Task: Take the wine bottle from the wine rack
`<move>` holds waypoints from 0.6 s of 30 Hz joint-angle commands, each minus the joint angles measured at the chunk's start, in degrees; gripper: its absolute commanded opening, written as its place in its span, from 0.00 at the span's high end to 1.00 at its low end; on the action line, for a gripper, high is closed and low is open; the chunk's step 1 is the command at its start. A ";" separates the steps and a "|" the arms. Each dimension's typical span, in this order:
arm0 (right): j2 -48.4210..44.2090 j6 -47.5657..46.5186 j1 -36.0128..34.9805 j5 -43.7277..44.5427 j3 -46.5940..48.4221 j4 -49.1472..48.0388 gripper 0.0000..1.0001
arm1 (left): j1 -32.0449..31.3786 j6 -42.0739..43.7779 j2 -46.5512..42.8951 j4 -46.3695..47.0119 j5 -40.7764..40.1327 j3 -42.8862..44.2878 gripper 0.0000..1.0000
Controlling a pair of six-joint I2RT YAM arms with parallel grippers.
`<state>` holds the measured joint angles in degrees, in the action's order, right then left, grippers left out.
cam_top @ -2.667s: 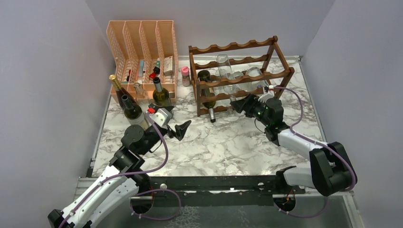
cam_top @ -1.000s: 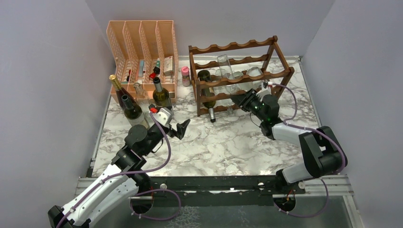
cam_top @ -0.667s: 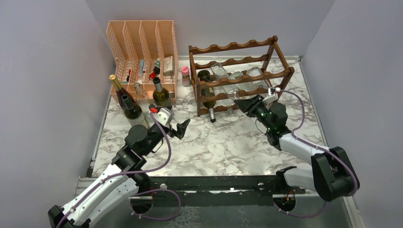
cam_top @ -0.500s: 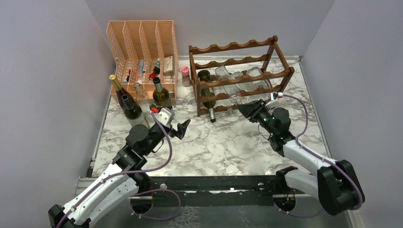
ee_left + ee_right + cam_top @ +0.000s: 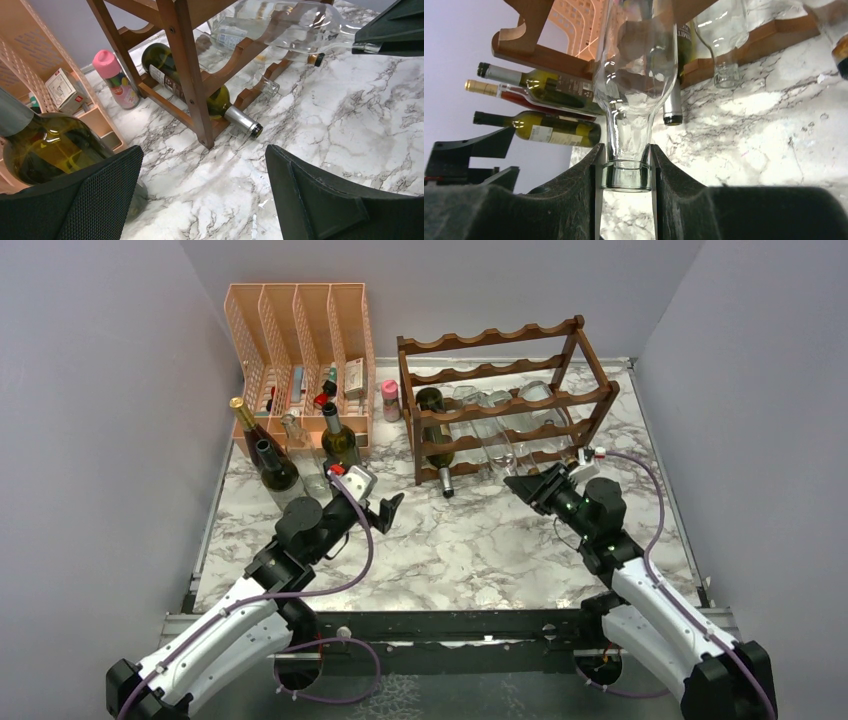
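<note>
The dark brown wine rack (image 5: pixel 490 338) stands at the back of the marble table. A clear glass wine bottle (image 5: pixel 493 438) slants out of its middle tier, neck toward me, its base still among the rails. My right gripper (image 5: pixel 521 483) is shut on the bottle's neck, just under the lip. In the right wrist view, the bottle (image 5: pixel 636 65) runs up from the right gripper (image 5: pixel 625 170) past the rack's rail (image 5: pixel 539 52). My left gripper (image 5: pixel 388 510) hangs open and empty over the table, in front of the rack's left post (image 5: pixel 187 65).
A dark green bottle (image 5: pixel 437 440) lies in the rack's left bay, its neck sticking out in front. Other clear bottles (image 5: pixel 540 395) lie on the rack. Upright wine bottles (image 5: pixel 275 465) and a peach mesh organizer (image 5: pixel 300 330) stand at the back left. A pink-capped jar (image 5: pixel 389 398) stands beside the rack.
My right arm has drawn back toward the near edge, pulling the clear bottle neck-first partway out of the rack. The left arm has shifted slightly to the right, still open.
</note>
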<state>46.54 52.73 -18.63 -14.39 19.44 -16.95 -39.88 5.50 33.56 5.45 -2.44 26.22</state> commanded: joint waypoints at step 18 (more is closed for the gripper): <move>-16.44 12.92 -0.09 -2.66 13.19 29.91 0.99 | -0.20 1.29 2.71 2.10 0.50 -0.25 0.01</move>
<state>32.34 63.99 -18.63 -15.27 27.33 8.62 -39.88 6.42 35.81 5.91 -2.44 26.22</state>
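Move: The right fingers already pinch the mouth end of the clear wine bottle. Its middle lies about 12 cm ahead, 7 cm left and 4 cm below them. The rack's middle is roughly 19 cm ahead, level sideways; the green bottle in its bottom tier lies some 14 cm ahead, 15 cm left and 12 cm lower. From the open left hand, the clear bottle's middle is around 12 cm ahead, 21 cm right and 5 cm down. Keeping its pinch on the clear bottle's mouth end, the right hand draws the bottle back and away from the rack, about 4 cm, while rising about as much, the climb quickening towards the end. Meanwhile the fingers tip downward by some 10 degrees and the hand rolls nearly as far, its left side lifting. ##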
